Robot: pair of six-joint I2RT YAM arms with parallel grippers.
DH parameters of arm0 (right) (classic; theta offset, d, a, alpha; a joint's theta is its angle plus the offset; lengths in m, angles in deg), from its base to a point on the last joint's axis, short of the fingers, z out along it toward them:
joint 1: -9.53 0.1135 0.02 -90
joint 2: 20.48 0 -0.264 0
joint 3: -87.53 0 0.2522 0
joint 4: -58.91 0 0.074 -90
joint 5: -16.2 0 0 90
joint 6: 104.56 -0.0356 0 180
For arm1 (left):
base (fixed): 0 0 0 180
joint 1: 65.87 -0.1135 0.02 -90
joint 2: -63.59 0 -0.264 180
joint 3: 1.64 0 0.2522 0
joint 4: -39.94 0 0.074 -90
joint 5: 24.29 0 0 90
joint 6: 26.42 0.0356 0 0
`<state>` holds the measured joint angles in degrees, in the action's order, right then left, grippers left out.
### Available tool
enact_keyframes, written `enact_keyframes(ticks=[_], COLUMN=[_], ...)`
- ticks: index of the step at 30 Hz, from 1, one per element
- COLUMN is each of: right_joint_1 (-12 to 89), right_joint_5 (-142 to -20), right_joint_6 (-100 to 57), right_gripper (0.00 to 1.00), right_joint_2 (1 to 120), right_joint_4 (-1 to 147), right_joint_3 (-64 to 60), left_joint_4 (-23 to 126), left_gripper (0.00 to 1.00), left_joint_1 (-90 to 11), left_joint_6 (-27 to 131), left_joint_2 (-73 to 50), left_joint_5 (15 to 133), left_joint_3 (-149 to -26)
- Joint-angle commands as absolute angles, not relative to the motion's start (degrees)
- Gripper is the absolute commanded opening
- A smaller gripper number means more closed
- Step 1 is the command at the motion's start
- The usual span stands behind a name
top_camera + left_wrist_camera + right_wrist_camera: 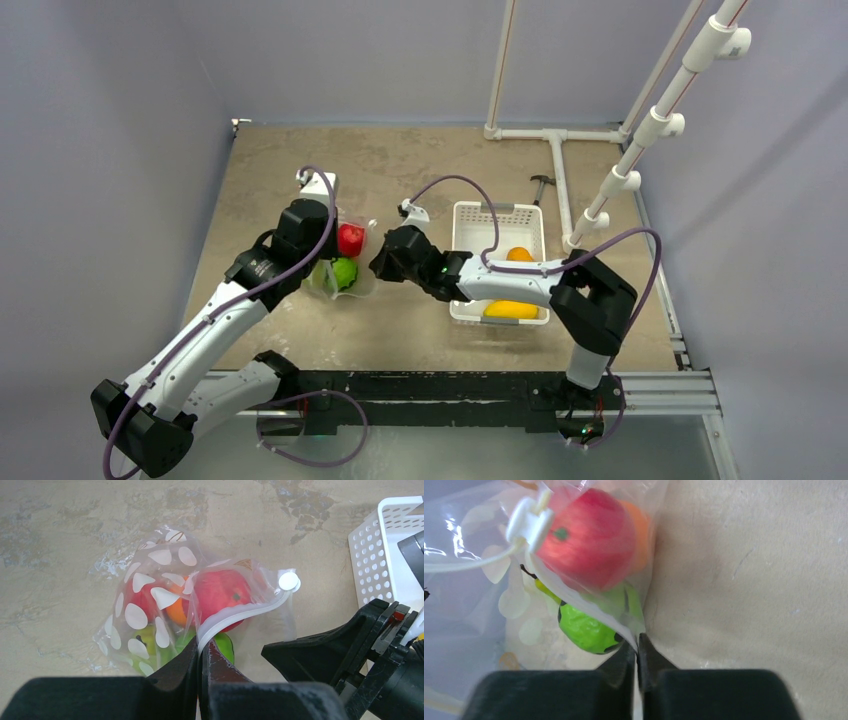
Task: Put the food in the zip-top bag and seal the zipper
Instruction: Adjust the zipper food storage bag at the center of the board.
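Observation:
The clear zip-top bag with white spots lies left of table centre. It holds a red fruit, an orange piece and a dark-striped green one. My left gripper is shut on the pale zipper strip, whose white slider sits at the strip's far end. My right gripper is shut on the bag's edge just beside the green fruit. In the top view both grippers meet at the bag, the left on its left, the right on its right.
A white slotted basket stands right of the bag, under my right arm, with an orange piece and a yellow piece in it. A white pipe frame and a small dark tool lie at the back right.

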<state>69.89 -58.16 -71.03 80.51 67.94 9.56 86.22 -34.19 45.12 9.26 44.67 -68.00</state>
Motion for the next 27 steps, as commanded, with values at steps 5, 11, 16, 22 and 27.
enact_keyframes(ticks=[5, 11, 16, 22, 27], right_joint_1=[69.8, 69.8, 69.8, 69.8, 68.6], right_joint_5=[-55.8, -52.4, -51.0, -49.7, -51.7], right_joint_6=[-69.3, -66.0, -62.2, -59.8, -60.6], right_gripper=[0.00, 0.00, 0.00, 0.00, 0.00], right_joint_2=[74.9, 67.3, 61.3, 58.3, 61.5], right_joint_4=[66.3, 69.0, 71.9, 75.1, 73.0], right_joint_3=[10.0, 9.2, 7.3, 7.0, 11.4], left_joint_4=[89.4, 97.5, 103.2, 104.0, 96.4], left_gripper=[0.00, 0.00, 0.00, 0.00, 0.00], left_joint_1=[-34.1, -34.0, -34.0, -34.0, -34.0], left_joint_6=[43.5, 42.6, 42.2, 39.6, 34.4], left_joint_2=[12.1, 13.8, 13.1, 12.1, 10.3], left_joint_5=[44.6, 42.5, 42.3, 44.7, 49.6], left_joint_3=[-71.4, -78.7, -84.4, -84.3, -74.2])
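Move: The bag of food lies under and between the hands, which already pinch its zipper rim. Its middle is about 12 cm below the left hand, only 1 cm ahead and 1 cm to the left; from the right hand it is some 8 cm left, 3 ahead and 5 below. From the right hand, the red fruit is about 6 cm left and 6 ahead, the watermelon 7 left and level, and the white basket's middle 26 right and 1 ahead. Upward with both hands, quickly, fingers kept shut on the zipper rim: the right climbs about 16 cm while drawing some 5 cm to its right, its fingertips tipping up. The left rises a good 8 cm, easing back about 3, then sinks 2 cm near the end, so the two grips spread the bag's mouth. ##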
